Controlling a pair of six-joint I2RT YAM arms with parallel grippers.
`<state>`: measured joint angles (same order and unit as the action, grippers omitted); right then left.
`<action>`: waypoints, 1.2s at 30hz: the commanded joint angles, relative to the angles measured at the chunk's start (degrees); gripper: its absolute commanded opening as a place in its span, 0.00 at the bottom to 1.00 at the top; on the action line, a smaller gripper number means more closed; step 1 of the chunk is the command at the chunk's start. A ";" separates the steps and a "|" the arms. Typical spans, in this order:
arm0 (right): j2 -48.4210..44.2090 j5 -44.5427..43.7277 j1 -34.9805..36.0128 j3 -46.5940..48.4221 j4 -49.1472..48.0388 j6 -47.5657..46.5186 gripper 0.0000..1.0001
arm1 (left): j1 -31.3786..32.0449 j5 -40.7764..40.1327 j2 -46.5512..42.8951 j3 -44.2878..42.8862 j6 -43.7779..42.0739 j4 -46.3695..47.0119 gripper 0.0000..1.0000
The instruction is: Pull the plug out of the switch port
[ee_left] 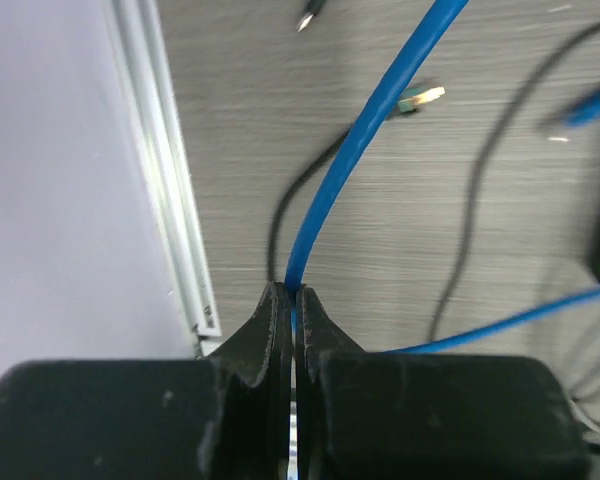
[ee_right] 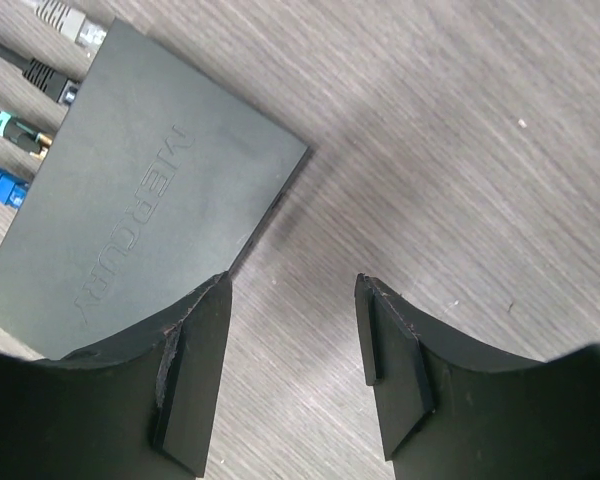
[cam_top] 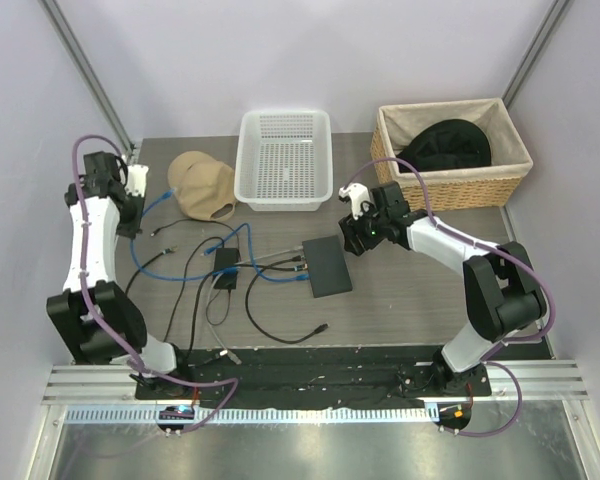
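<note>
The switch (cam_top: 327, 265) (ee_right: 150, 200) lies flat in the middle of the table, a matte-black box. Along its left edge sit a grey plug (ee_right: 65, 20), a black plug (ee_right: 45, 75), a teal-tagged plug (ee_right: 15, 130) and a blue plug (ee_right: 0, 185). My right gripper (cam_top: 358, 236) (ee_right: 295, 285) hovers open over the switch's far right corner, with only bare table between its fingers. At the table's left edge my left gripper (cam_top: 130, 225) (ee_left: 295, 298) is shut on a blue cable (ee_left: 370, 120). I cannot tell which plug this cable ends in.
A small black adapter brick (cam_top: 225, 265) with cords lies left of the switch among loose black and blue cables. A loose plug end (ee_left: 420, 97) rests on the table. At the back stand a white plastic basket (cam_top: 285, 155), a tan cap (cam_top: 202, 185) and a lined wicker basket (cam_top: 450, 180).
</note>
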<state>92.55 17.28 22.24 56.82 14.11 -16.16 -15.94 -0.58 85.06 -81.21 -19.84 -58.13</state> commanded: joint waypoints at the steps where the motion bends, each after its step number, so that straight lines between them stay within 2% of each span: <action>1: 0.26 -1.02 -0.09 2.60 -2.24 -1.24 0.60 | -0.40 -11.98 6.77 2.55 -0.82 11.01 0.00; 4: -0.09 -1.28 -0.09 2.42 -2.16 -1.41 0.60 | -0.40 -12.96 15.21 0.45 1.73 10.50 0.01; 5: -0.18 -1.28 -0.09 2.33 -2.16 -1.41 0.60 | -0.23 -12.78 17.40 -1.82 3.38 10.40 0.10; 7: -0.88 -1.63 -0.09 1.72 -2.24 -1.41 0.60 | 0.12 -12.60 21.80 -3.86 4.19 11.10 0.21; 8: -1.14 -1.63 -0.09 1.11 -2.16 -1.59 0.60 | 0.47 -12.60 22.78 -5.43 4.36 11.80 0.30; 11: -2.29 -1.72 -0.09 0.14 -1.89 -1.85 0.61 | 3.63 -11.73 24.46 -7.56 3.75 13.22 0.43; 15: -3.69 -1.90 -0.18 -0.83 -2.51 -2.21 0.61 | 12.48 -8.66 20.16 -5.55 5.23 11.90 0.47; 17: -4.05 -1.81 -0.18 -0.66 -2.77 -2.21 0.61 | 15.40 -6.63 15.86 -4.84 10.06 10.49 0.47; 18: -4.13 -1.64 -0.18 -0.48 -2.77 -1.94 0.61 | 19.51 -5.93 14.36 -4.84 11.65 9.80 0.47; 21: -3.96 -0.67 -0.18 0.40 -2.07 -1.07 0.61 | 25.07 -3.30 8.30 -4.14 16.40 11.27 0.47; 25: -2.64 1.09 -0.09 0.84 -3.20 1.39 0.61 | 30.79 12.85 3.63 2.35 17.20 18.12 0.48; 26: -1.68 1.35 -0.18 1.01 -4.08 2.18 0.61 | 32.71 20.02 3.97 3.07 17.20 19.79 0.50; 27: -1.07 1.96 -0.09 1.36 -4.35 2.88 0.61 | 33.69 22.44 4.85 3.51 17.29 22.24 0.52; 30: 1.13 2.84 -0.09 3.56 -4.70 5.96 0.61 | 37.30 24.92 11.76 0.36 19.30 22.53 0.52; 32: 2.19 3.29 -0.09 5.75 -4.62 7.90 0.61 | 37.48 29.81 14.77 -1.67 21.14 23.32 0.52; 36: 5.26 4.17 -0.09 9.10 -4.35 10.27 0.61 | 37.57 33.27 20.14 -1.24 21.77 25.69 0.52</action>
<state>96.16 19.46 22.26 61.08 12.32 -9.82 21.98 24.49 102.19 -81.84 -0.56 -36.03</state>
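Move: Over bare table near the left edge, the left hand holds the blue cable, with the table some 14 cm below. Two loose black plugs lie close: one about 6 cm ahead and 4 cm right, the other 11 cm ahead and 1 cm right. The power adapter is level, 19 cm right; the switch's plug row is roughly 2 cm ahead, 40 cm right. From the right hand, that row is about 2 cm back, 14 cm left, 3 cm lower. Lowering the blue cable about 12 cm and slightly forward and left, the left hand opens to about half and lets go of it near the table. Then it rises again and sweeps some 35 cm right towards the plugs on the switch, turning clockwise and tipping its fingers to point down and right, sinking again at the end. The right hand hovers open by the switch, edging only a couple of centimetres. ##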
